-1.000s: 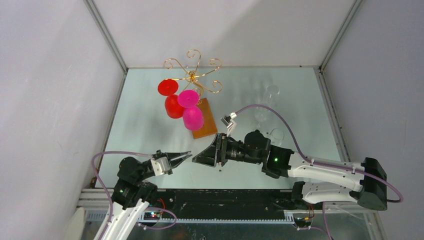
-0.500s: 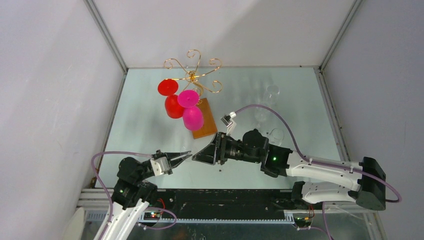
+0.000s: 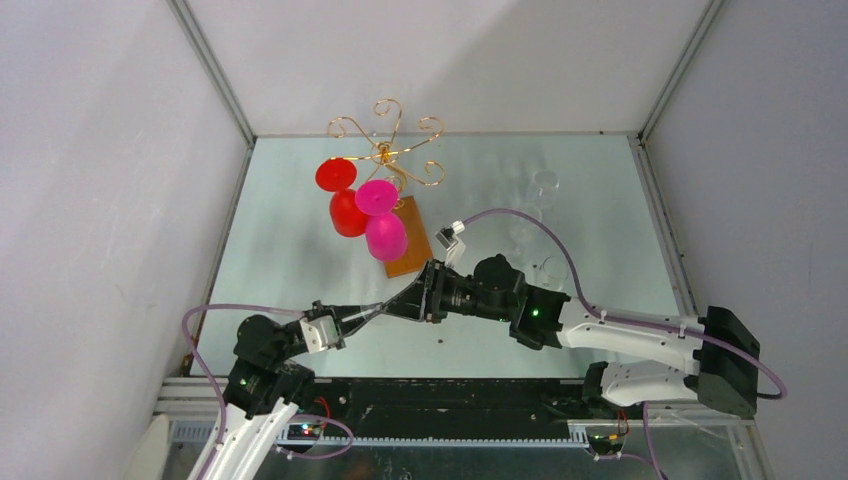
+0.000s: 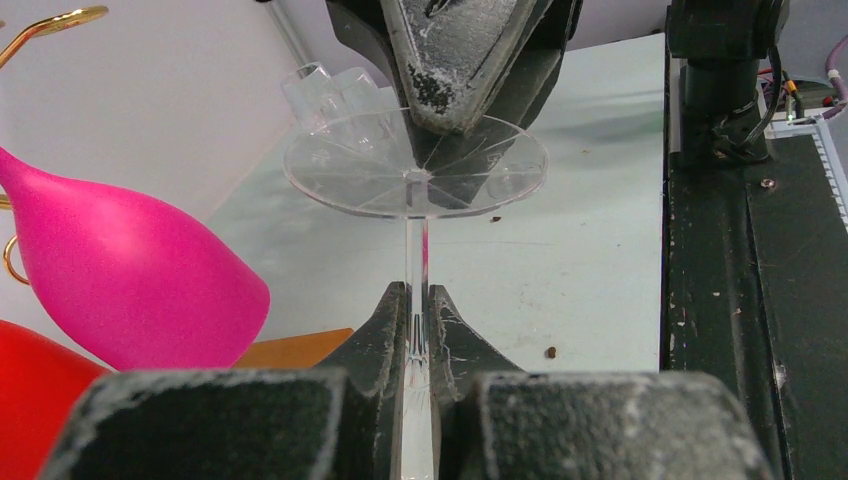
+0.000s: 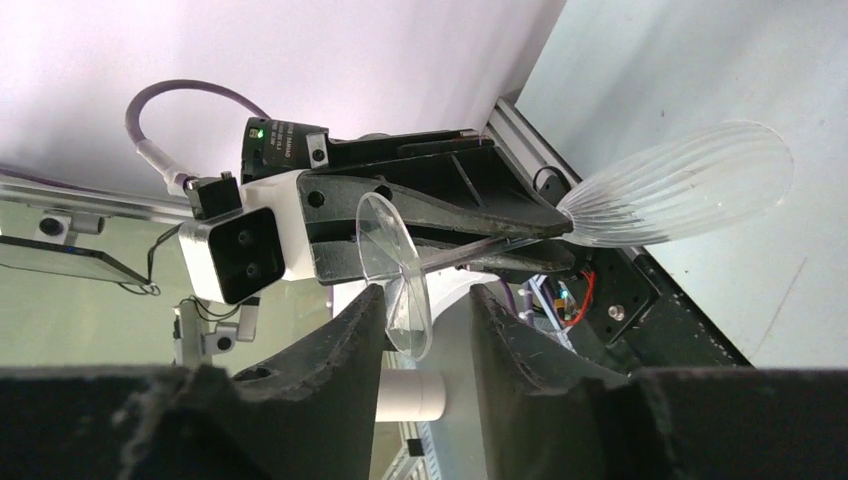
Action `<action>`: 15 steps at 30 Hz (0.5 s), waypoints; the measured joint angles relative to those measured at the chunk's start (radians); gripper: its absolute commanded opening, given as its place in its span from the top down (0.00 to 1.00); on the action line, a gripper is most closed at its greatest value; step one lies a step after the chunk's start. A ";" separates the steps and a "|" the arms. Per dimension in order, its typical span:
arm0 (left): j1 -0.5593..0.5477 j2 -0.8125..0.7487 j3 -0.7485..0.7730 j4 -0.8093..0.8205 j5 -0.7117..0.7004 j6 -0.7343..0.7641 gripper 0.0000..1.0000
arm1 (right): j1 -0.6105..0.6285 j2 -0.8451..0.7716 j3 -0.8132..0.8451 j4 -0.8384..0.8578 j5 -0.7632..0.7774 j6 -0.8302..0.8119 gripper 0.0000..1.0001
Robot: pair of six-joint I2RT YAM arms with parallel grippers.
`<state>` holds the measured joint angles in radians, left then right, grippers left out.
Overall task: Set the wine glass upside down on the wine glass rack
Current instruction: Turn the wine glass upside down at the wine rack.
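Note:
My left gripper (image 4: 418,300) is shut on the thin stem of a clear wine glass (image 4: 416,240). The glass's round foot (image 4: 415,165) points toward the right gripper's fingers (image 4: 460,60). In the right wrist view that foot (image 5: 395,270) sits between the jaws of my right gripper (image 5: 425,300), against the left finger with a gap on the other side, so this gripper is open. The ribbed bowl (image 5: 680,190) sticks out beyond the left fingers. In the top view the two grippers meet (image 3: 385,305) just in front of the wine glass rack (image 3: 385,150) on its wooden base (image 3: 412,252).
A red glass (image 3: 347,212) and a pink glass (image 3: 385,237) hang upside down on the rack's near-left arms; the pink one (image 4: 120,270) is just beyond my left gripper. Clear glasses (image 3: 545,185) (image 3: 552,270) stand at the right of the table.
The right arm has moved left to the left gripper, and its jaws have narrowed around the glass's foot. The left gripper has kept still with the stem.

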<state>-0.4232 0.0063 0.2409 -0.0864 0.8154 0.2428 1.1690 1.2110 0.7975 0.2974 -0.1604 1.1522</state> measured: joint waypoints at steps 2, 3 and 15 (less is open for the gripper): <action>0.000 0.000 0.000 0.000 0.000 0.000 1.00 | 0.000 0.013 0.000 0.021 -0.005 0.009 0.68; 0.000 0.000 0.000 0.000 0.000 0.000 1.00 | 0.000 0.019 0.000 0.032 -0.009 0.015 0.71; -0.003 0.000 0.000 0.005 0.009 0.001 0.90 | 0.005 0.027 0.000 0.056 -0.027 0.046 1.00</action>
<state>-0.4263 0.0059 0.2413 -0.0811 0.8242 0.2436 1.1736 1.2385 0.7975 0.3538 -0.1875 1.1984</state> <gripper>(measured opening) 0.101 0.012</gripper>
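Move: The clear wine glass hangs foot up, its stem already held in the left fingers; its foot lies about 2 cm to the right hand's left and 1 cm above it, level fore and aft. From the right hand, the pink glass hangs some 20 cm ahead and 2 cm left, the red one roughly 25 cm ahead and 9 cm left, both about 6 cm lower. From the left hand, the foot is around 5 cm above and 1 cm right. The right hand eases under 1 cm left, slightly up, and shuts its fingers, pinching the clear glass's foot. ##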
